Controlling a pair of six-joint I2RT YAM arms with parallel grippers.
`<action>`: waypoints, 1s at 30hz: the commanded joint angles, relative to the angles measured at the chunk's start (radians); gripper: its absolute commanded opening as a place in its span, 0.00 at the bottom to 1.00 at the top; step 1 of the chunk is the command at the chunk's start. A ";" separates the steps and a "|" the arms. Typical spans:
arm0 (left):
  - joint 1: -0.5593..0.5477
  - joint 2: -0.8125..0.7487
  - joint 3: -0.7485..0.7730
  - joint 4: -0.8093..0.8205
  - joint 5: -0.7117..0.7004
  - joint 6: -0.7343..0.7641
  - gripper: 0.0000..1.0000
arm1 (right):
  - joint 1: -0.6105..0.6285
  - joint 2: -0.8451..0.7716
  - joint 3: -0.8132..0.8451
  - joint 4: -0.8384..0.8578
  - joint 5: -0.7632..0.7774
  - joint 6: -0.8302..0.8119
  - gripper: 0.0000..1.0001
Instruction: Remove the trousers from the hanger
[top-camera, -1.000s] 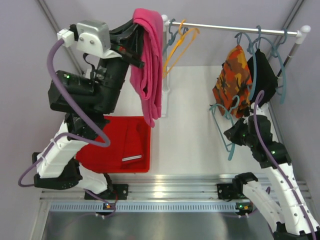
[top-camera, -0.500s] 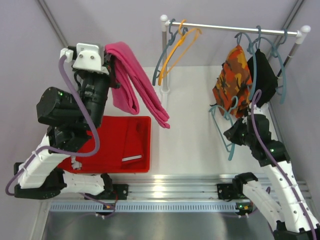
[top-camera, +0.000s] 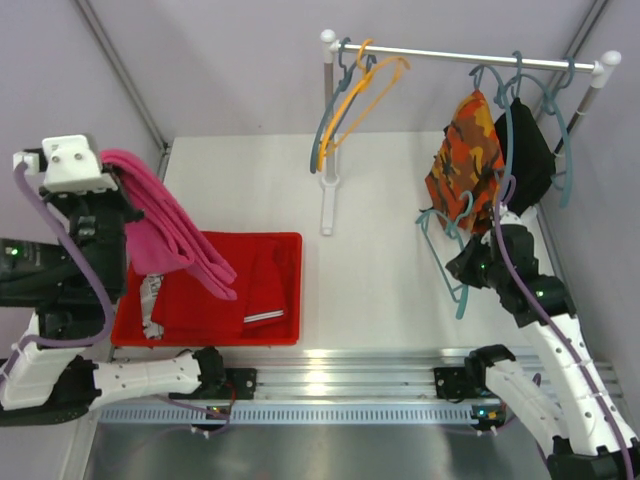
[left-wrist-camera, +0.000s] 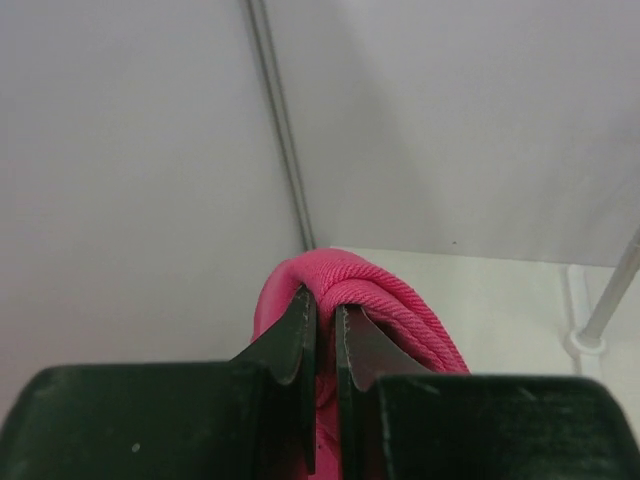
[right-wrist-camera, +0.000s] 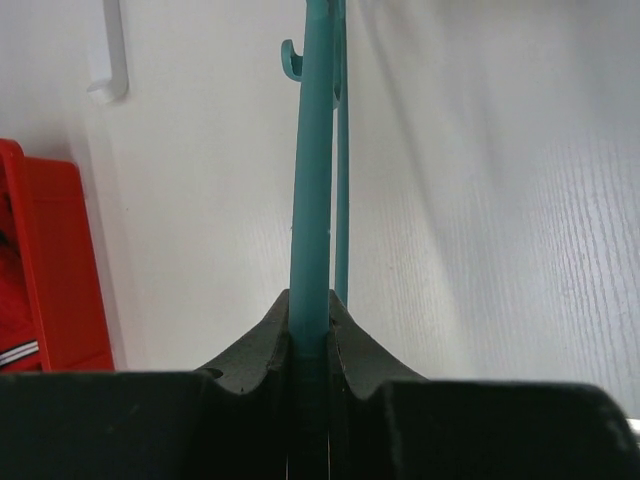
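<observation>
My left gripper (top-camera: 118, 180) is shut on the magenta pink trousers (top-camera: 170, 235), which hang from it over the left part of the red bin (top-camera: 292, 300). In the left wrist view the jaws (left-wrist-camera: 325, 305) pinch a pink fold (left-wrist-camera: 400, 300). Red trousers (top-camera: 265, 285) and a black-and-white patterned piece (top-camera: 150, 305) lie in the bin. Orange camouflage trousers (top-camera: 465, 150) and black trousers (top-camera: 528, 155) hang on teal hangers at the right of the rail (top-camera: 450, 52). My right gripper (top-camera: 462, 262) is shut on a teal hanger (top-camera: 440, 250) below the camouflage pair; its bar (right-wrist-camera: 312, 180) runs between the jaws (right-wrist-camera: 312, 315).
An empty orange hanger (top-camera: 352, 100) and an empty teal hanger (top-camera: 328, 115) hang at the rail's left end beside the white post (top-camera: 327, 150). Grey walls close in on the left, back and right. The red bin's edge (right-wrist-camera: 60, 270) shows in the right wrist view.
My left arm has swung left and toward the near edge, carrying the pink trousers from beside the rail's left post to over the red bin. The right arm has not moved.
</observation>
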 joint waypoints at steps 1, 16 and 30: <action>0.000 -0.048 -0.059 0.150 -0.085 0.157 0.00 | -0.012 0.004 0.011 0.034 0.008 -0.028 0.00; 0.000 -0.168 -0.263 -0.092 -0.338 0.058 0.00 | -0.014 0.014 -0.016 0.067 0.042 -0.062 0.00; 0.000 -0.257 -0.243 -0.175 -0.405 0.051 0.00 | -0.014 -0.006 -0.033 0.052 0.057 -0.064 0.00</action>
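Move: The left gripper already holds the folded pink trousers high over the red tray; the tray's middle lies about 54 cm below, some 4 cm left and 2 cm ahead. In the tray the red trousers lie almost straight beneath, about 2 cm farther out, and the grey-white patterned pair some 17 cm to the left, level with the gripper. From the right gripper, the tray's middle is about 52 cm left, level ahead, some 16 cm lower. Lower the left gripper about 10 cm towards the red tray, keeping the pinch on the pink trousers, and carry it some 5 cm left, mostly early on. While sinking, tip the fingers down, swing them counter-clockwise and roll the hand's left side up, each a little over 10 degrees, then ease the descent to a stop. ##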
